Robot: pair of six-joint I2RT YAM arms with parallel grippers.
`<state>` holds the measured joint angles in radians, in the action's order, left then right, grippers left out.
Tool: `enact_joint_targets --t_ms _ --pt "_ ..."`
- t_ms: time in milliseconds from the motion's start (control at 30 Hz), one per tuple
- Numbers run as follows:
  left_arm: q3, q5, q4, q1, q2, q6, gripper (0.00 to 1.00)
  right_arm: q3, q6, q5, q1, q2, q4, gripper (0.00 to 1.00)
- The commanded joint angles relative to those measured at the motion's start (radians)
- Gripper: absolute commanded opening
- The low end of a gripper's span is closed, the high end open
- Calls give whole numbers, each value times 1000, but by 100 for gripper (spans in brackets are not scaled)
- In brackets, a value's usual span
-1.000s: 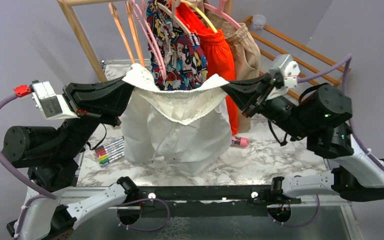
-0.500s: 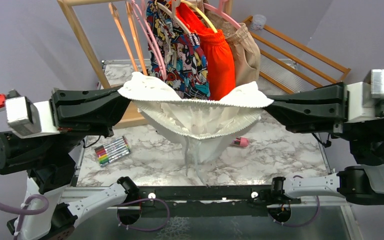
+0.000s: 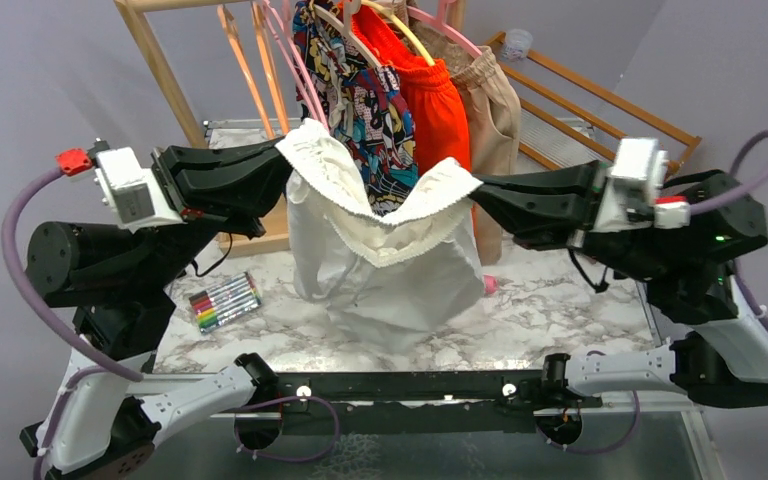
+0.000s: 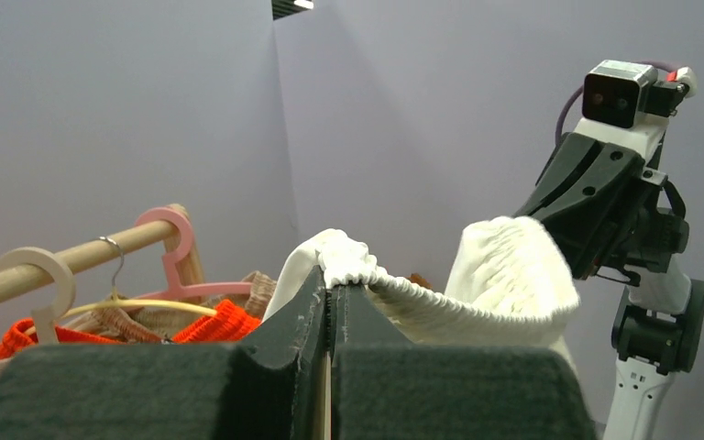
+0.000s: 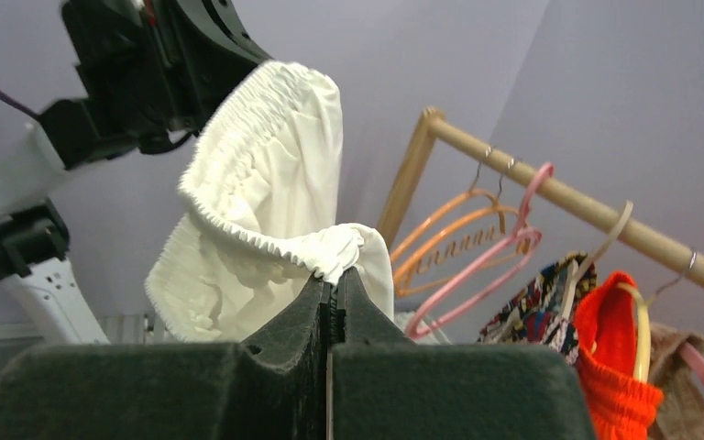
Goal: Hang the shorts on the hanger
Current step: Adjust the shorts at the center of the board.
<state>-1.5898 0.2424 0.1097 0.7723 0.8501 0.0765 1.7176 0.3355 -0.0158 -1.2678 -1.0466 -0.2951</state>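
The white shorts (image 3: pixel 380 265) hang in the air between my two arms, held by the gathered waistband, which sags in a V. My left gripper (image 3: pixel 286 168) is shut on the waistband's left end and my right gripper (image 3: pixel 474 190) is shut on its right end. The left wrist view has the left gripper (image 4: pixel 332 286) pinching the ruffled band of the shorts (image 4: pixel 513 275). The right wrist view has the right gripper (image 5: pixel 337 275) pinching the shorts (image 5: pixel 266 211). The empty light-pink hanger (image 3: pixel 297 80) (image 5: pixel 477 280) hangs on the rail just behind the shorts' left corner.
A wooden rack (image 3: pixel 160 60) carries orange hangers (image 3: pixel 250 70), comic-print shorts (image 3: pixel 360 95), orange-red shorts (image 3: pixel 438 105) and a beige garment (image 3: pixel 492 100) on another pink hanger (image 4: pixel 170 229). A pack of markers (image 3: pixel 222 300) lies on the marble table (image 3: pixel 560 310).
Both grippers have drawn closer together in the last half second. The waistband, stretched wide half a second ago, now hangs slack and the shorts' body drops lower.
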Motion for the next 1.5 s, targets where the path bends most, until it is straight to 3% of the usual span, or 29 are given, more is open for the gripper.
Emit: enact_joint_targets --t_ms 0,167,267,467,600,700,833,1000,1167,1267,1467 --pt "-50 30 -56 -4 -33 -10 0 77 -6 193 0 64 24 1" --pt "17 22 -53 -4 -94 6 0 2 -23 169 1 115 46 1" --pt "59 -19 -18 -4 -131 7 0 -72 -32 75 0 138 52 1" --pt "226 -275 119 -4 -197 62 0 -323 -85 -403 0 140 103 1" --pt "343 -409 218 -4 -188 110 0 -461 -142 -558 0 111 128 1" --pt "322 -412 254 -4 -165 105 0 -458 -158 -541 1 100 92 1" --pt "246 -322 250 -4 -184 41 0 -413 -129 -340 0 163 74 1" --pt "180 84 175 -4 -260 -4 0 -342 -116 139 0 272 42 1" --pt "69 308 95 -4 -264 31 0 -175 -161 386 0 253 -24 1" --pt "55 301 96 -5 -250 31 0 -178 -167 327 0 230 3 1" --pt "266 29 138 -4 -236 17 0 -310 -151 -221 0 102 58 1"
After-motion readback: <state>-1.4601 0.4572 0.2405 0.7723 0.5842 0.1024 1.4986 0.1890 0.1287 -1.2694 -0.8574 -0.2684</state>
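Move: Both hands already pinch the white shorts' waistband at its ends; the shorts' body hangs some 12 cm inward and 18 cm below each hand. The board's centre lies about 14 cm ahead of the left hand, 17 cm right and 60 cm below; the patterned shorts about 27 cm ahead, 6 cm right, 30 cm below; the marker pack 14 cm ahead, 24 cm left, 61 cm below. From the right hand, the board's centre is about 15 cm ahead, 8 cm left and 57 cm below. Keeping their pinch on the two waistband ends, both hands shake the shorts: a short draw back and up of 3-5 cm, then a fast flick down and forward, dropping about 20 cm as the wrists tip down, then a whip back and up towards the robot, wrists tipping up again. They ease slightly forward and down at the close, ending some 5 cm wider apart. ##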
